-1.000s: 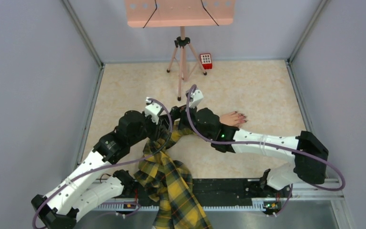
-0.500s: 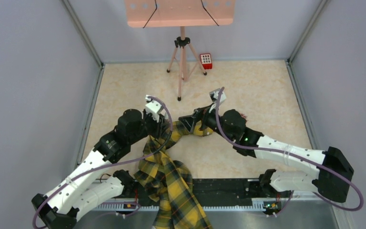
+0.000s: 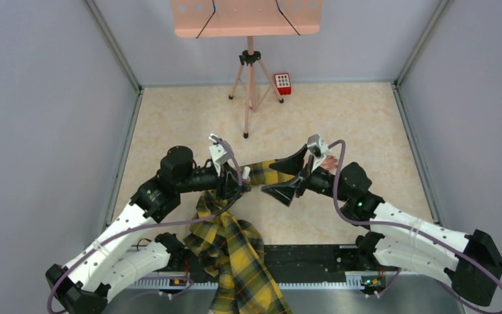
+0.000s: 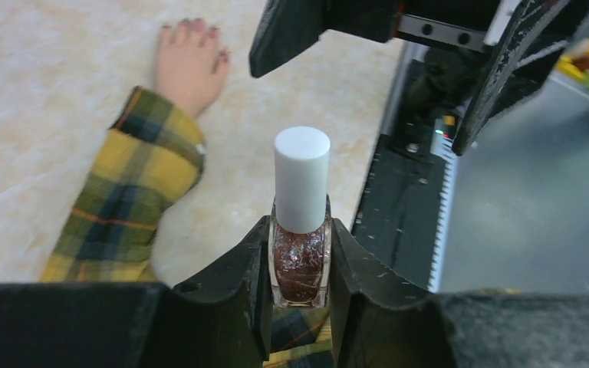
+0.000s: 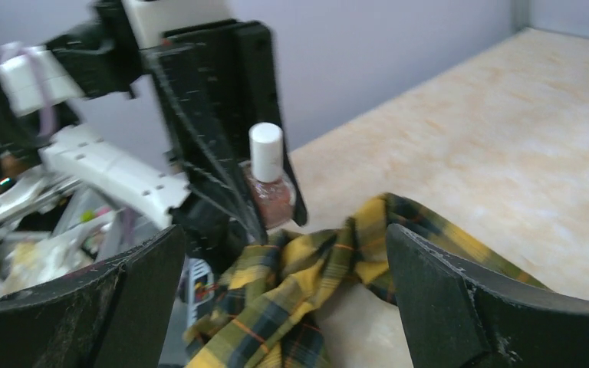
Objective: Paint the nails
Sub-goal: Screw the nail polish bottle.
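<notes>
The pale mannequin hand [image 4: 188, 69] lies flat on the table, and its dark red nails [image 4: 193, 27] show at the fingertips. In the top view only a sliver of that hand [image 3: 331, 162] shows behind the right arm. A yellow-black plaid sleeve [image 3: 232, 242] trails from it to the near edge. My left gripper [image 3: 238, 180] is shut on a glittery dark red nail polish bottle [image 4: 301, 253] with a white cap [image 4: 301, 176]. My right gripper [image 3: 282, 176] stands wide open, facing the bottle [image 5: 268, 184] from a short distance with nothing between its fingers [image 5: 445, 299].
A tripod [image 3: 250, 85] carrying a pink board [image 3: 247, 16] stands at the back centre, with a small red keypad box [image 3: 282, 83] beside it. Grey walls close in the left, right and back. A black rail [image 3: 314, 258] runs along the near edge.
The right arm has pulled back from over the sleeve to the right and turned to face the left gripper, its jaws opening wide. The left gripper has turned the bottle toward it.
</notes>
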{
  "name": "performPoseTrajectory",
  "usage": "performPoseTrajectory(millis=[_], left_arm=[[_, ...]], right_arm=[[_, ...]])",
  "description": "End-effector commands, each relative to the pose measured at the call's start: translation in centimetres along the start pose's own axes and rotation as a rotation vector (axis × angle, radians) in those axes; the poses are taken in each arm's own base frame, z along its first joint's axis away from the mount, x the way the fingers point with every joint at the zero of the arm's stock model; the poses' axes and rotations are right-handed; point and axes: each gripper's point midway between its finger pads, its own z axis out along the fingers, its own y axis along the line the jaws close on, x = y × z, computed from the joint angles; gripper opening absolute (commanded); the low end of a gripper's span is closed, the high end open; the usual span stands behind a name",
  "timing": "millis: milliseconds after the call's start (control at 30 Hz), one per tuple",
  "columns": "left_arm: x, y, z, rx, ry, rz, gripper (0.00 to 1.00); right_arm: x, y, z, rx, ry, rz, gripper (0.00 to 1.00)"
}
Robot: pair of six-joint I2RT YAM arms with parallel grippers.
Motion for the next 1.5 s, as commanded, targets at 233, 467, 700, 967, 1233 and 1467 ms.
performPoseTrajectory(millis=[233,467,700,967,1233,1467], left_arm=[[-3.2,-9.2,-2.6,0.533,-0.077,0.062,0.00],[-3.2,-9.6,-2.9,0.545,-0.082,0.075,0.00],[-3.1,-9.7,-2.8,0.550,-0.079,0.079,0.00],[-2.9,-9.8,-2.7,0.551,-0.074,0.081,0.00],[-2.8,-9.5,-2.6,0.539,-0.070,0.083,0.00],[-2.8,-9.3,-2.5,0.514,-0.074,0.093,0.00]], right_arm=[[-3.2,10.4,-2.5,-0.578,-0.069,-0.129,0.98],[-3.5,11.5,-2.0,-0.670,-0.058,-0.110,0.94],[-3.6,11.8,0.3,-0.653,-0.067,-0.119,0.87],[-4.4,12.3,1.5,-0.674,-0.105,-0.125,0.75],[-4.0,13.1,1.9,-0.733,-0.073,-0.085,0.53],[-3.4,13.5,1.8,-0.775,-0.044,-0.058,0.35]])
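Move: The nail polish bottle is already held upright in the left fingers, its white cap some 3 cm above the left hand's point. From the open right hand that cap lies about 8 cm to the left, level fore and aft and roughly 1 cm higher. The model hand rests on the table some 12 cm ahead of the right hand, 16 cm to its right and 22 cm down; the plaid cuff is about 10 cm ahead, 5 cm right, equally low. The capped bottle, still gripped by the left hand, is drawn back about 8 cm and raised 4 cm, swinging clockwise before that arm settles. The right hand travels back and up alongside, turning some 35 degrees counter-clockwise, then eases left about 5 cm and a little higher to the cap, its wide-open fingers closing to under half open around it, one finger right beside the cap. ##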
